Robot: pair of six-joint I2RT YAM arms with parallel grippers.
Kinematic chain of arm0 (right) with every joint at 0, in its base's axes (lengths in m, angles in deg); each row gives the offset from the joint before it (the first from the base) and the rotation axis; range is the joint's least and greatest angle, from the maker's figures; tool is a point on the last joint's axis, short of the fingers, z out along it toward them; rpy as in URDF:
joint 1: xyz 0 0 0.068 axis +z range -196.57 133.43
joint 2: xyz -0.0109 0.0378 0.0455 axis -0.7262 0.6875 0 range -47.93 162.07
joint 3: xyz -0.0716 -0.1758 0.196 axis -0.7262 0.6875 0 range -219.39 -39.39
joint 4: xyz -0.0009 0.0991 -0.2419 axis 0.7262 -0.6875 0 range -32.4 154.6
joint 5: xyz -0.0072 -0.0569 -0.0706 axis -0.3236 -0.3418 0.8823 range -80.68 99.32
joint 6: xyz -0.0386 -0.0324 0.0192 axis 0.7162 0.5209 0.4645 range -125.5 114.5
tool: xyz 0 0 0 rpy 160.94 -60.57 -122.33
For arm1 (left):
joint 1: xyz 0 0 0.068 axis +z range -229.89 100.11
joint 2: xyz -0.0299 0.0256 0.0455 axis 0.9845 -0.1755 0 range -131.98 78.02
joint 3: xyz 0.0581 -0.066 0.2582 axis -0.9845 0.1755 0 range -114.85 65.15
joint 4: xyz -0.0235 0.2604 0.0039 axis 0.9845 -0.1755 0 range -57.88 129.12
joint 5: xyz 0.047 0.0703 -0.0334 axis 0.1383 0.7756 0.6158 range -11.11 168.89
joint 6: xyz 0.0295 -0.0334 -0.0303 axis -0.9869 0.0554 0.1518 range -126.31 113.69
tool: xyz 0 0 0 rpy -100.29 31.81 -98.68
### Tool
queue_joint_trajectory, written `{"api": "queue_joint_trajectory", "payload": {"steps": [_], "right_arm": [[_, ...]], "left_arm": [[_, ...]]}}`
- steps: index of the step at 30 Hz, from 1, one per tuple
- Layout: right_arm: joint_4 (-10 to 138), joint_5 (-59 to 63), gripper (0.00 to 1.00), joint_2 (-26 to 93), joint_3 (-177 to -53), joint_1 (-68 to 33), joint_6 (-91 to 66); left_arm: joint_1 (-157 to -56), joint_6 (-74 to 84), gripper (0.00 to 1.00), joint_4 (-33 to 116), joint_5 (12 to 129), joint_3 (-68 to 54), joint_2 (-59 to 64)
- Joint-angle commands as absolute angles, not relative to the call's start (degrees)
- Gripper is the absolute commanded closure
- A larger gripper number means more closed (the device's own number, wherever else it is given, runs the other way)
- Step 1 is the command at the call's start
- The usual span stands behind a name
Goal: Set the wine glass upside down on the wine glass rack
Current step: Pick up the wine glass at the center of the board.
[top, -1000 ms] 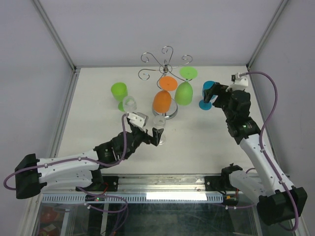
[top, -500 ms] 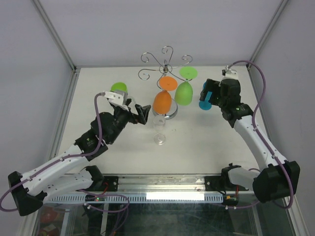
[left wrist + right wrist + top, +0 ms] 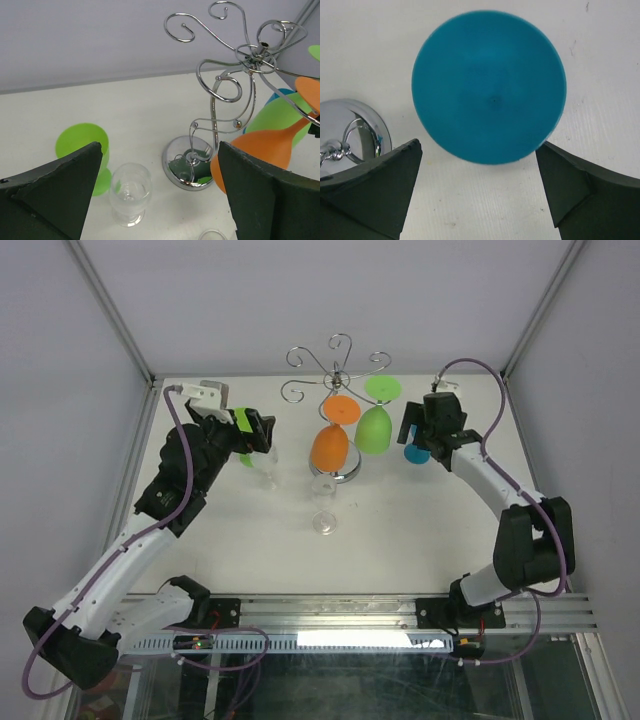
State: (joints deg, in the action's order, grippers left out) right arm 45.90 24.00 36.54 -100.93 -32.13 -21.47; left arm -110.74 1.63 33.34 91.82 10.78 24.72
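The chrome wine glass rack [image 3: 337, 368] stands at the back middle, and its scroll arms [image 3: 235, 55] and round base [image 3: 192, 162] fill the left wrist view. An orange wine glass [image 3: 330, 447] and a green one [image 3: 374, 430] hang upside down on it. Upright on the table stand a blue wine glass [image 3: 415, 453], a green one [image 3: 82, 145] and two clear ones [image 3: 323, 505] [image 3: 131, 192]. My left gripper [image 3: 262, 435] [image 3: 160, 150] hovers open and empty above the green and clear glasses. Open too, my right gripper [image 3: 421, 428] [image 3: 479, 150] slants down toward the blue glass [image 3: 489, 87].
Metal frame posts and white walls close in the table [image 3: 420, 530] on the left, right and back. The rack's base [image 3: 350, 130] lies just left of the blue glass.
My left arm has swung from beside the front clear glass to the back left. My right gripper has moved down, and now looks down at a slant on the blue glass.
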Motion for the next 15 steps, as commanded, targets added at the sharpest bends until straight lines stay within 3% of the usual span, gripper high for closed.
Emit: {"api": "queue_joint_trajectory", "payload": {"steps": [1,15], "right_arm": [[51.72,29.33,0.00,38.94,-105.70,-32.46,-21.65],[59.40,34.89,0.00,49.06,-110.10,-33.66,-19.42]], "left_arm": [[-107.33,0.70,0.01,32.71,85.16,7.25,23.38],[-102.05,-0.28,0.01,30.91,83.26,1.14,17.66]]}}
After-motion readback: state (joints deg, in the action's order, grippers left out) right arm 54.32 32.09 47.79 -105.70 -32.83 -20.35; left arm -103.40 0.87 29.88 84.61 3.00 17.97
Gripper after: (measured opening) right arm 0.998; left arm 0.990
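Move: The blue wine glass stands upright about 5 cm ahead of the open right gripper and 1 cm to its right, its middle some 5 cm lower. From that gripper, the hanging light-green glass is about 10 cm left, 4 cm ahead and 10 cm higher; the rack's pole is roughly 18 cm left and 4 cm ahead. From the left gripper, the blue glass lies some 35 cm right, 12 cm ahead and 25 cm lower. Run the right gripper forward about 5 cm, drifting slightly right and sinking late by some 2 cm, so its wide-open fingers come around the blue glass's bowl; roll its left side down a little and turn it slightly clockwise. Don't close yet. Ease the empty, open left gripper about 3 cm forward, high above the table, lifting slightly at the end. ##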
